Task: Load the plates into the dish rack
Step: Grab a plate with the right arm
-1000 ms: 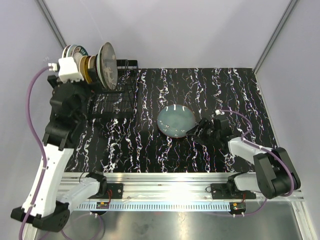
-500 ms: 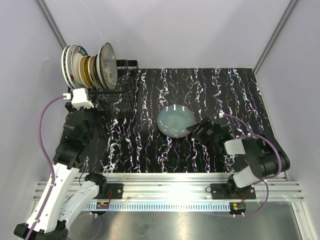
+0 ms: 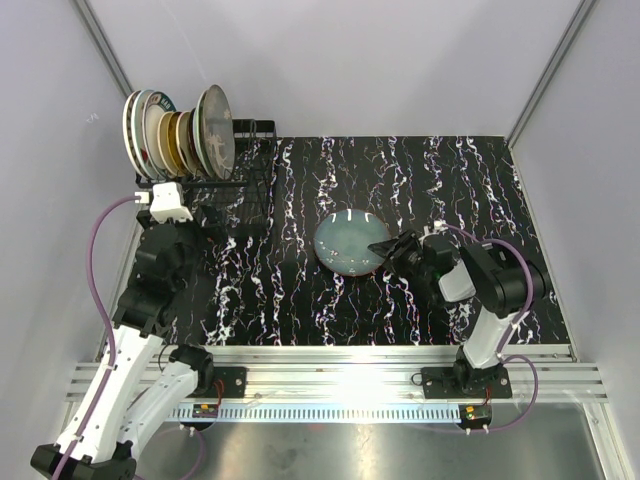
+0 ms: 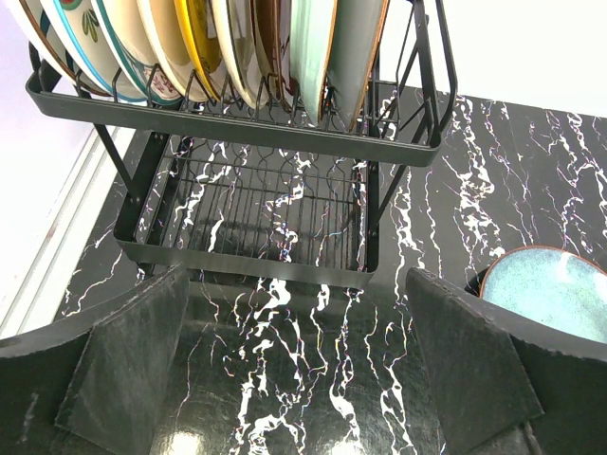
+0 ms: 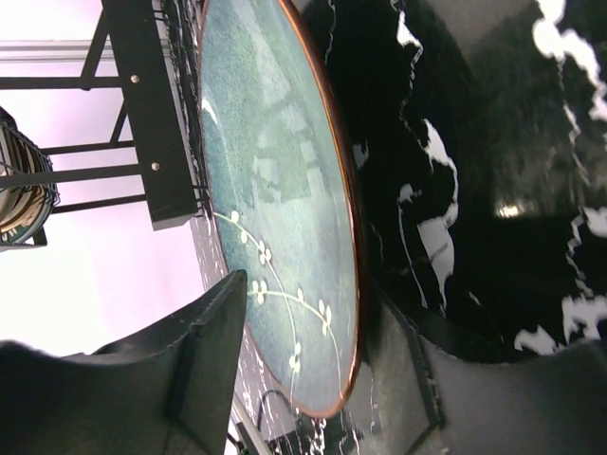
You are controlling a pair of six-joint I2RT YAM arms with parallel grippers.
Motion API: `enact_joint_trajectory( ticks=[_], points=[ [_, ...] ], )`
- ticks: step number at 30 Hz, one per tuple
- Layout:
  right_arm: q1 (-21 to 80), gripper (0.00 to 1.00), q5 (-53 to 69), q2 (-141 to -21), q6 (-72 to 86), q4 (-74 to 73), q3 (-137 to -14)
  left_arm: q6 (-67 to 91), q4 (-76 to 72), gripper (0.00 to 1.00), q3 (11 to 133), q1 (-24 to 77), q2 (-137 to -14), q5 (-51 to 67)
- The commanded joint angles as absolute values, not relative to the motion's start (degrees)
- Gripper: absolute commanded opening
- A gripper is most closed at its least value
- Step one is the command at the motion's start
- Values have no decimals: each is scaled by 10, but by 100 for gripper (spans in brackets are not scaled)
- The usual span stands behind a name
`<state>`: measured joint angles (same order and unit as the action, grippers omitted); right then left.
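Note:
A teal plate [image 3: 350, 243] with a copper rim and a white sprig pattern lies flat on the black marbled table. My right gripper [image 3: 386, 249] is at its right edge. In the right wrist view the gripper [image 5: 308, 318] is open, its jaws straddling the plate [image 5: 275, 190]: one finger over the face, the other under the rim. The black wire dish rack [image 3: 240, 185] stands at the far left and holds several upright plates [image 3: 180, 135]. My left gripper [image 3: 203, 222] is open and empty just in front of the rack [image 4: 285, 142], facing it, below the racked plates [image 4: 237, 47].
White walls close the cell at the back and on both sides. A metal rail [image 3: 340, 360] with both arm bases runs along the near edge. A purple cable [image 3: 100, 260] loops beside the left arm. The teal plate's edge [image 4: 555, 294] shows at the right of the left wrist view.
My left arm has drawn back and down from the racked plates to well above the table in front of the rack. My right gripper has slid onto the teal plate's rim and its jaws have narrowed.

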<state>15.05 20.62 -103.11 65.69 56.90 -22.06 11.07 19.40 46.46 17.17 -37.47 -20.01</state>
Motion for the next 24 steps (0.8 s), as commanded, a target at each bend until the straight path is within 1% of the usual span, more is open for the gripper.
enact_joint_trajectory(
  ticks=[1, 2, 3, 6, 7, 9, 10, 16, 17, 19, 20, 22, 24],
  points=[
    [148, 58, 185, -1065, 635, 550, -221, 121, 156, 99, 471, 170, -369, -210],
    [148, 57, 185, -1068, 635, 550, -224, 120, 156, 99, 471, 170, -369, -209],
    [148, 54, 185, -1073, 633, 550, -226, 121, 156, 99, 471, 170, -368, -209],
    [148, 49, 185, -1075, 627, 546, -231, 121, 156, 99, 470, 170, -368, -209],
    [147, 46, 184, -1075, 624, 544, -233, 123, 156, 99, 470, 170, -369, -209],
    [148, 40, 185, -1076, 623, 541, -236, 124, 157, 99, 470, 171, -372, -205],
    [148, 35, 187, -1075, 623, 541, -239, 124, 159, 99, 470, 171, -373, -204],
    [148, 18, 194, -1049, 614, 517, -249, 127, 160, 99, 470, 174, -374, -201],
    [147, 12, 196, -1036, 613, 510, -251, 128, 159, 99, 470, 174, -375, -196],
    [148, 8, 203, -1026, 607, 490, -259, 130, 160, 99, 471, 175, -377, -192],
    [148, 3, 206, -1014, 607, 487, -260, 132, 160, 99, 471, 176, -379, -191],
    [148, 0, 216, -1005, 611, 476, -265, 137, 161, 99, 471, 177, -381, -189],
    [147, 0, 223, -991, 615, 473, -265, 139, 162, 99, 471, 178, -383, -183]
  ],
)
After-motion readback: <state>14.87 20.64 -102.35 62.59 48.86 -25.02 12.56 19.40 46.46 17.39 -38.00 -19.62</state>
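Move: The plate lies on the table with its right-hand rim already between my right hand's open fingers, its middle about 7 cm left, 2 cm ahead and nearly level. From that hand the dish rack is some 34 cm left and 16 cm farther out, and the grey plate in it about 29 cm left, 24 cm out and 18 cm higher. From my left hand the plate on the table lies roughly 8 cm ahead, 27 cm right and 26 cm below. I shut my right fingers from a bit over half open until they pinch the plate's near right rim, one above it and one below. Meanwhile that hand sinks about 1.5 cm beside the rim with hardly any sideways travel; once the fingers have closed it begins to rise, by under 1 cm, keeping its hold. ##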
